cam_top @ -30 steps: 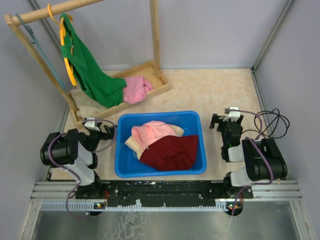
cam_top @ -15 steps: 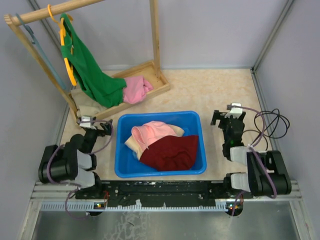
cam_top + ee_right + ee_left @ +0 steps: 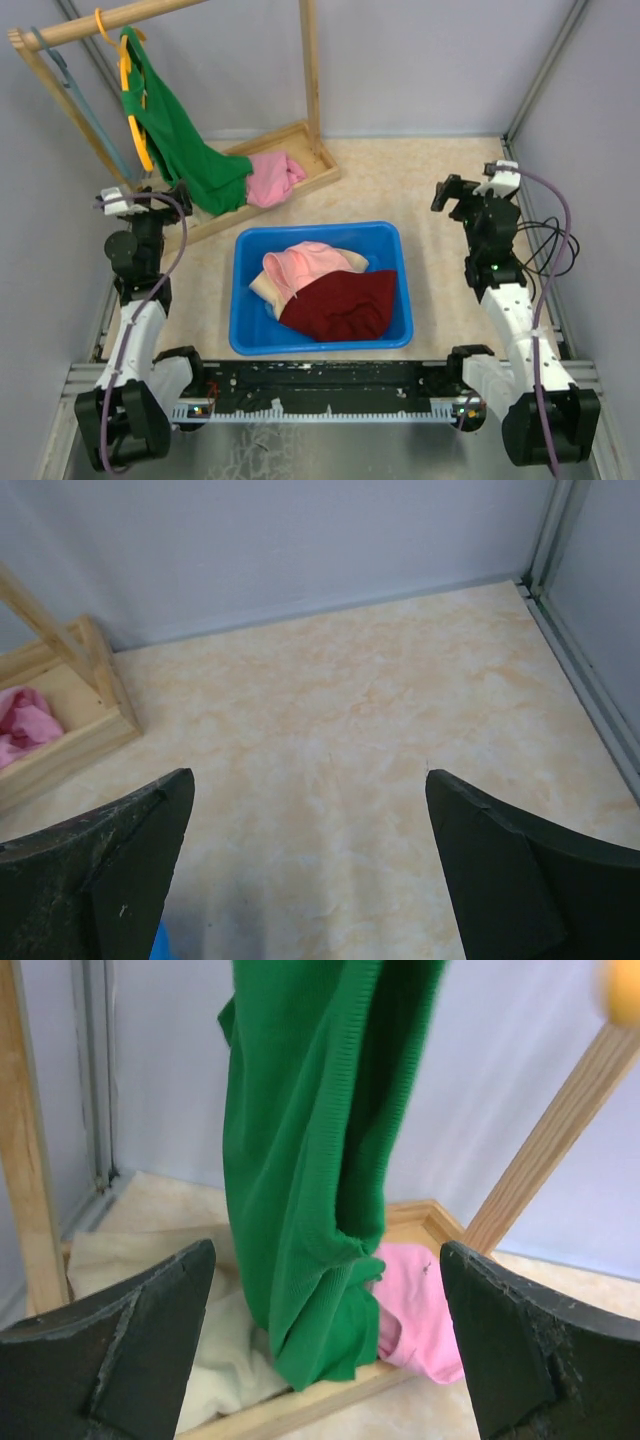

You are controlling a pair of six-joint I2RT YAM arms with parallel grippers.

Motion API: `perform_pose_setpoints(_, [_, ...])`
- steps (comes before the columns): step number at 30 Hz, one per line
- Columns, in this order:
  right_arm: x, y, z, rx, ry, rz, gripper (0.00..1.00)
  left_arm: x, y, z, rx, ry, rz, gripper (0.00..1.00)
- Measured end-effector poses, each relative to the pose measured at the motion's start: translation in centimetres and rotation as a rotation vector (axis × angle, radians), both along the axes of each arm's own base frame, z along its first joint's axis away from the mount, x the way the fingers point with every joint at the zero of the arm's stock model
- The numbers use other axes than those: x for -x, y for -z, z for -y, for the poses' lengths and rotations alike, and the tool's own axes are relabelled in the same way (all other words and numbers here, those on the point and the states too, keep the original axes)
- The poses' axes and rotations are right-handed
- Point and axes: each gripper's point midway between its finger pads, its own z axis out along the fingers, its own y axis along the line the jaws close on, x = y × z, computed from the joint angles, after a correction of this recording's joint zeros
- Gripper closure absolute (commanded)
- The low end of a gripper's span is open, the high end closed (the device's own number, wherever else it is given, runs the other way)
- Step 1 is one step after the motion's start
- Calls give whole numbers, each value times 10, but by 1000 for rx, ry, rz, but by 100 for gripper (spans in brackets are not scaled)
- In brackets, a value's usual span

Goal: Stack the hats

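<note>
A blue bin point(image 3: 394, 300) in the middle of the table holds a pink hat point(image 3: 305, 262) on top, a dark red hat point(image 3: 340, 305) in front of it and a beige hat edge point(image 3: 260, 290) on the left. No blue hat shows. My left gripper point(image 3: 162, 196) is open and empty, raised left of the bin and facing the wooden rack; its wrist view point(image 3: 325, 1255) looks at the green shirt point(image 3: 310, 1160). My right gripper point(image 3: 455, 192) is open and empty, raised right of the bin over bare table point(image 3: 308, 780).
A wooden clothes rack point(image 3: 300, 150) stands at the back left. The green shirt point(image 3: 185, 150) hangs from it on a yellow hanger. Its base tray holds a bright pink cloth point(image 3: 420, 1310) and a cream cloth point(image 3: 130, 1290). Grey walls close in the table.
Both arms have unfolded from low rest poses beside the bin. The left gripper has risen and moved back toward the rack. The right gripper has risen and moved back. The hats have not moved.
</note>
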Motion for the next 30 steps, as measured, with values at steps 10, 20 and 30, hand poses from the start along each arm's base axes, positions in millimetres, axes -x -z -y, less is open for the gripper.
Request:
perform_pose_setpoints(10, [7,-19,-36,-103,-175,-145,1,-76,56,-26,285,-104,-555,1])
perform_pose_setpoints(20, [29,-5,-42,-142,-201,-184,1,6,206,-3,419,-137,-1074,1])
perform_pose_setpoints(30, [41,24,-44,-174,-203,-239,1,34,220,1,446,-155,-1078,9])
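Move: For the right hand, the blue bin with the heaped cloth lies about 31 cm to the left, 11 cm back and 21 cm below. In it the dark red cloth is roughly 26 cm left and 15 cm back, the pink cloth 35 cm left and 6 cm back. From the left hand the bin is some 34 cm right, 10 cm back and 26 cm below, while the hanging green shirt is about 18 cm ahead and 4 cm right, a little below. Heading for the low space beside the blue bin, the empty left hand first reaches some 7 cm forward towards the green shirt, then plunges about 20 cm while drawing back, tipping roughly 60 degrees down to the table. The right hand swings left and up a little, then eases back and sinks about 5 cm towards the bin, turning slightly counter-clockwise and nosing down. Both grippers stay wide open. ##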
